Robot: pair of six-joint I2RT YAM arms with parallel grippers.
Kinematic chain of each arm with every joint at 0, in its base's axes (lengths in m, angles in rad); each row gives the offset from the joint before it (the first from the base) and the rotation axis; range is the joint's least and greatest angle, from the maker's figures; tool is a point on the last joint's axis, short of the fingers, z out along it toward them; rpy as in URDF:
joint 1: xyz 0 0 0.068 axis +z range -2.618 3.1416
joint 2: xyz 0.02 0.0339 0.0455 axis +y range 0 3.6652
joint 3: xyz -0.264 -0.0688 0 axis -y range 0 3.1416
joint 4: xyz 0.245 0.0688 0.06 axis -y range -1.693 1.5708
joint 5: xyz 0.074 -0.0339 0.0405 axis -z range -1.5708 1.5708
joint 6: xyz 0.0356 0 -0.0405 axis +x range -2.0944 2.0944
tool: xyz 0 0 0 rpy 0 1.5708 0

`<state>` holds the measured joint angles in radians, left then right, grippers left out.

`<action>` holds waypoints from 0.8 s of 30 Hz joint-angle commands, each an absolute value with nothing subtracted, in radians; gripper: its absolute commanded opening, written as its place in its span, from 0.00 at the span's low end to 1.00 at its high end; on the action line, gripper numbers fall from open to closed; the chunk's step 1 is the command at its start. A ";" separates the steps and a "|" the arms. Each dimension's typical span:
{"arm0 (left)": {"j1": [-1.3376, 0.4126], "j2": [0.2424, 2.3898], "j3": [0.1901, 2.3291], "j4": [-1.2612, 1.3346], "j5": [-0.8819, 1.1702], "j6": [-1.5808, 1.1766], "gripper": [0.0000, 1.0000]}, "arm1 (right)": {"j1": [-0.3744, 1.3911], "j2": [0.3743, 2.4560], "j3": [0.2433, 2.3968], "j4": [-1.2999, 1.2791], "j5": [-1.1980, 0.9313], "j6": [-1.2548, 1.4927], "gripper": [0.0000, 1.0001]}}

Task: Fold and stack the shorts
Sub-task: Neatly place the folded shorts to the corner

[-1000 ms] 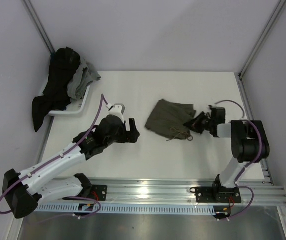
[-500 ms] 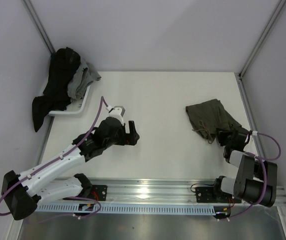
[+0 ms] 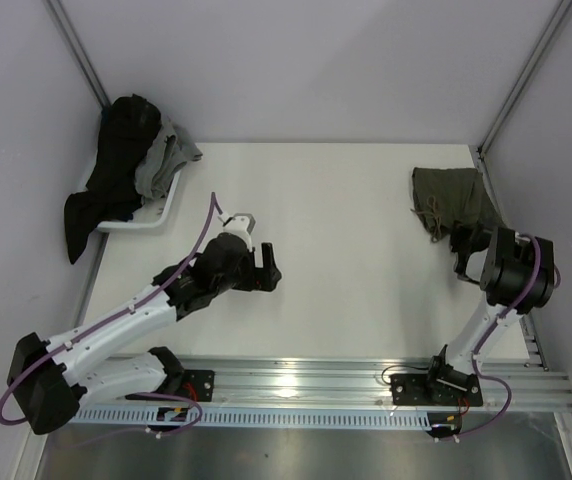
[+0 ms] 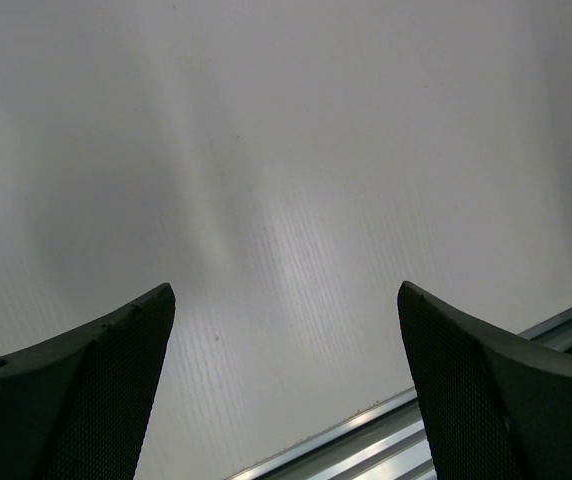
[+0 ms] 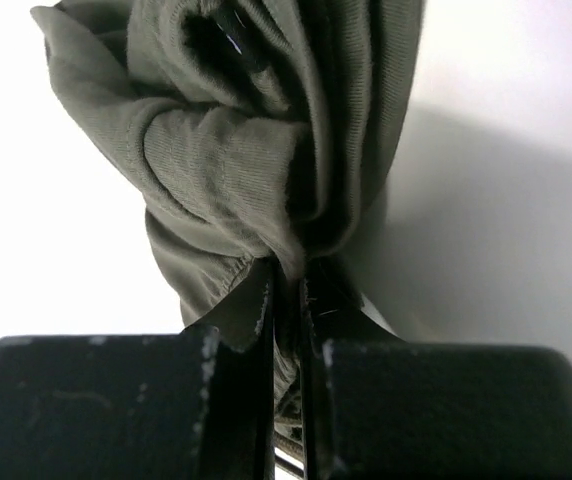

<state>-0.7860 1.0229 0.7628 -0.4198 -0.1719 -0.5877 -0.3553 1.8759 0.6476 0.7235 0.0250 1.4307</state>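
The olive-green shorts (image 3: 449, 196) lie bunched at the far right of the table, close to the right wall, with their drawstring trailing at the left edge. My right gripper (image 3: 463, 240) is shut on their near edge. In the right wrist view the fabric (image 5: 256, 140) bulges out from between the closed jaws (image 5: 288, 290). My left gripper (image 3: 265, 264) hovers over the bare white table near its middle-left, far from the shorts. Its two fingers (image 4: 96, 390) stand wide open with nothing between them.
A white tray (image 3: 164, 212) at the back left holds a heap of black and grey clothes (image 3: 126, 165), some hanging over its edge. An aluminium rail (image 3: 306, 380) runs along the table's near edge. A grey wall stands just right of the shorts.
My right gripper has dragged the shorts from the table's middle to the far right, then toward the back corner. The left arm has barely shifted.
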 commanded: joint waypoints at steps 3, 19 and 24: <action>-0.765 1.083 0.801 -0.348 -0.146 -0.551 0.93 | -0.345 2.081 0.892 0.766 0.083 1.476 0.00; -0.753 1.143 0.804 -0.288 -0.140 -0.558 0.93 | -0.279 2.461 1.604 0.476 0.130 1.465 0.54; -0.753 1.069 0.793 -0.324 -0.147 -0.557 0.94 | -0.308 2.300 1.528 0.336 0.114 1.355 1.00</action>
<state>-0.7609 1.1366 0.7670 -0.3195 -0.1505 -0.5743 -0.2878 2.3962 1.5925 0.4595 0.0982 1.4380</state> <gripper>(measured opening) 0.934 0.986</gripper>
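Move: My right hand already holds the near edge of the folded shorts, whose middle lies some 8 cm ahead and 5 cm to the left, a little lower than the grip. The far right corner of the table, where they go, is about 26 cm ahead and 5 cm to the right, some 3 cm below. From my left hand, that corner is roughly 45 cm ahead, 58 cm to the right and 15 cm down. I sweep the pinched shorts forward with my right hand, low over the table and slightly to the right, some 20 cm into the far corner. As it slows there, I open the fingers wide to let go and raise the hand about 4 cm, its tips tilted up some 10 degrees. ##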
